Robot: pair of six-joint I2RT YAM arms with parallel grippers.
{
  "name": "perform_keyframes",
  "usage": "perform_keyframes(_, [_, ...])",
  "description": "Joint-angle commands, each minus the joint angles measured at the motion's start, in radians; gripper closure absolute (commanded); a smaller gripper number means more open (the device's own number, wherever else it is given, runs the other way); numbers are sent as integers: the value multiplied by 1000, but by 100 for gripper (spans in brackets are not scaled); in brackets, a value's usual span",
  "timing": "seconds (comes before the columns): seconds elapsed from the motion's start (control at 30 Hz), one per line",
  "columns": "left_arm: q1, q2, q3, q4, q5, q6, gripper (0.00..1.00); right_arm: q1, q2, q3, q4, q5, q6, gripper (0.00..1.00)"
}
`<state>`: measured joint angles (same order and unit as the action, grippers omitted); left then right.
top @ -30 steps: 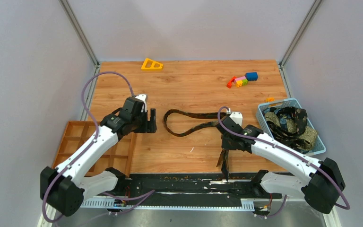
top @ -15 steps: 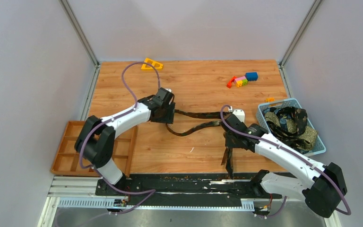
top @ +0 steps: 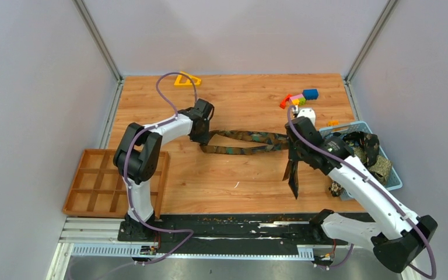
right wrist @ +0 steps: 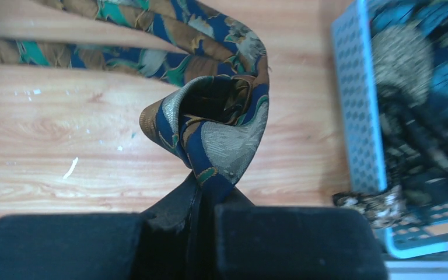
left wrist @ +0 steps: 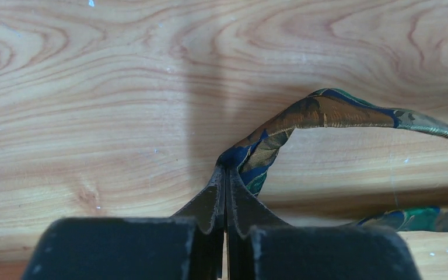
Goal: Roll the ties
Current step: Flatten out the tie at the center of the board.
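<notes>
One dark patterned tie (top: pixel 246 142) lies doubled across the middle of the table, stretched between both grippers. My left gripper (top: pixel 205 139) is shut on its left bend; in the left wrist view the tie (left wrist: pixel 303 119) leaves the closed tips (left wrist: pixel 226 174) to the right. My right gripper (top: pixel 293 150) is shut on the tie near its wide end, which hangs down (top: pixel 292 175) below it. In the right wrist view the tie (right wrist: pixel 216 131) is bunched in a loop at the shut jaws. More ties (top: pixel 359 153) fill the blue basket (top: pixel 329 131).
An orange compartment tray (top: pixel 96 184) sits at the front left. A yellow triangle block (top: pixel 186 79) lies at the back. Colourful toy blocks (top: pixel 297 99) lie at the back right. The blue basket (right wrist: pixel 356 105) stands close to the right of my right gripper.
My right gripper has lifted and moved back and right with the tie, pulling it taut. My left gripper moved onto the tie's left bend and shut on it; the loop flattened into two strands.
</notes>
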<state>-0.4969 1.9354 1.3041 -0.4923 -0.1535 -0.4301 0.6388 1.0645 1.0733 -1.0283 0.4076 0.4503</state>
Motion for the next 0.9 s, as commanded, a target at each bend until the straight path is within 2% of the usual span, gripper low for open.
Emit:
perform_keyframes(0.0, [-6,-61,-48,-53,10,39,100,-40,-28,147,-12,102,-217,100])
perform_keyframes(0.2, [-6,-228,-248,-93,133,5,100,-108,4,276,54,95,-488,100])
perform_keyframes(0.33, [-15,-394,-407,-111,210,-24,100,-193,110,403,28,3,-600,100])
perform_keyframes(0.5, [-34,-559,-539,-148,319,-46,100,-273,300,514,-29,-114,-686,100])
perform_keyframes(0.63, [-99,-644,-612,-122,442,-129,100,-351,531,607,-97,-254,-708,100])
perform_keyframes(0.73, [-147,-703,-635,-132,452,-168,100,-392,702,668,-154,-346,-704,100])
perform_keyframes(0.87, [-152,-779,-688,-146,488,-185,100,-428,889,740,-204,-424,-696,100])
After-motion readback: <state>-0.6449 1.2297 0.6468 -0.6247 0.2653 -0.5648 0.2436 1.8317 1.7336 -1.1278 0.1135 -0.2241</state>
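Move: Both hands already pinch the tie, which stretches between them. The left is bound for open board about 24 cm straight back and 1 cm lower; the wooden tray lies some 18 cm back and 26 cm left of this hand, a small white scrap about 19 cm back and 13 cm right. The right's spot on the board is about 17 cm ahead, 3 cm right and 17 cm below; the basket is roughly 4 cm ahead, 22 cm right, 14 cm below, the toy blocks some 36 cm ahead, 4 cm right, 16 cm below. Keeping its pinch on the tie's left end, the left hand pulls it low over the board, about 24 cm back towards the near edge, rising slightly late as the wrist tilts and rolls. The right hand, still gripping its end, lifts about 11 cm while reaching forward, then swoops down past its starting height, some 16 cm farther out, turning about 20 degrees counter-clockwise with the fingers tipping down at the end. ##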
